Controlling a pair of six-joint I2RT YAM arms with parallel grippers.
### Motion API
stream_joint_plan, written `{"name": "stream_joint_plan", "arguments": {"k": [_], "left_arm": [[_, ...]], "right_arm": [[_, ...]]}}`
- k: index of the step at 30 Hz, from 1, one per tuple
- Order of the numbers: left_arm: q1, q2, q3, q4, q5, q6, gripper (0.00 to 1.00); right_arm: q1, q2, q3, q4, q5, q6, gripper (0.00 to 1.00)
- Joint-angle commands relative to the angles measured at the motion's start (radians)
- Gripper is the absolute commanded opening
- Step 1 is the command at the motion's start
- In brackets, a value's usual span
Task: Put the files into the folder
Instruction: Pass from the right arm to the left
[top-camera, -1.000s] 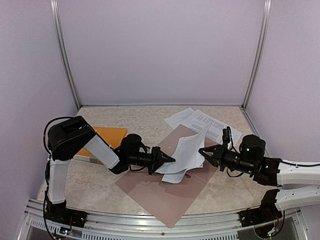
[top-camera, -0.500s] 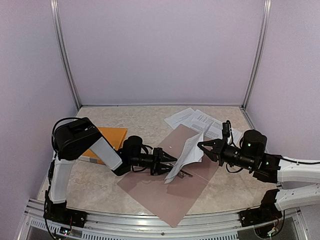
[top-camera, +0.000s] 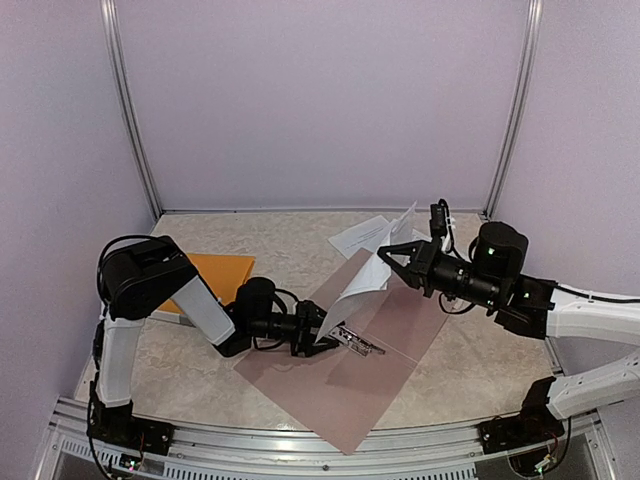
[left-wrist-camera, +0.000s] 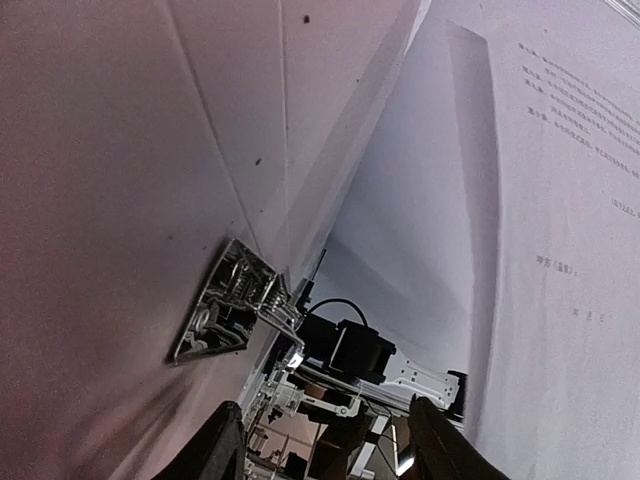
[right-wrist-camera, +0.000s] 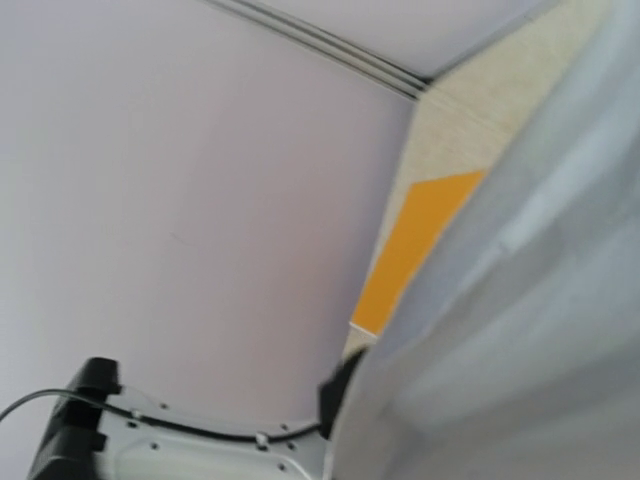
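The folder (top-camera: 330, 385) is a translucent brownish sheet lying open on the table, with a metal clip (top-camera: 356, 341) on it. My right gripper (top-camera: 386, 256) is shut on the files (top-camera: 365, 283), white printed sheets lifted steeply above the folder. My left gripper (top-camera: 320, 327) is low by the sheets' bottom corner, open and holding nothing. In the left wrist view the folder (left-wrist-camera: 110, 200) fills the left, the clip (left-wrist-camera: 235, 300) is ahead of the gripper (left-wrist-camera: 330, 455), and the files (left-wrist-camera: 540, 220) hang on the right. The files (right-wrist-camera: 520, 300) hide my right fingers in the right wrist view.
More printed sheets (top-camera: 372, 234) lie on the table behind the folder at the back right. An orange folder (top-camera: 218, 273) lies at the left beside the left arm, also seen as an orange folder (right-wrist-camera: 415, 250) in the right wrist view. Walls close in three sides.
The right gripper has risen and moved slightly left, lifting the files off the folder. The left gripper has opened, let go of the sheets and pulled back slightly left.
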Motion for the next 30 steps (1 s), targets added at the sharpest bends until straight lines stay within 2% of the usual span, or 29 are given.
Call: {"name": "stream_joint_plan", "arguments": {"k": [1,11,18,30], "left_arm": [[0.029,-0.051,-0.059,0.017,-0.043,0.024,0.56],[0.094,-0.091,-0.155,0.135,-0.103,-0.034,0.64],[0.14,-0.152,-0.23,0.131,-0.142,-0.046,0.66],[0.162,-0.165,-0.161,0.209,-0.143,-0.125,0.78]], "right_arm": [[-0.008,0.043,0.105,-0.068,-0.043,-0.117,0.0],[0.011,0.175,0.245,-0.038,-0.176,-0.19,0.0],[0.025,0.194,0.302,-0.03,-0.215,-0.229,0.0],[0.048,0.214,0.326,0.002,-0.251,-0.244,0.0]]}}
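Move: Just above the open left gripper, the files hang from the right fingers; their middle is some 14 cm higher than the left hand, about 5 cm to its right and 2 cm ahead. The folder's clip lies about 5 cm right, 2 cm ahead and 4 cm below that hand, the folder's middle 4 cm right, level with it and 5 cm below. From the right hand, the left gripper is roughly 11 cm left, level fore-and-aft and 23 cm lower. Carrying the files left about 7 cm and up about 6, the right hand keeps its shut grip, turning counter-clockwise some 15 degrees and tipping its fingers upward. Alongside, the left hand slides left about 7 cm and 5 cm forward over the folder, rising slightly at the end, turning counter-clockwise and opening wider, beside the files' lower end without gripping it. ##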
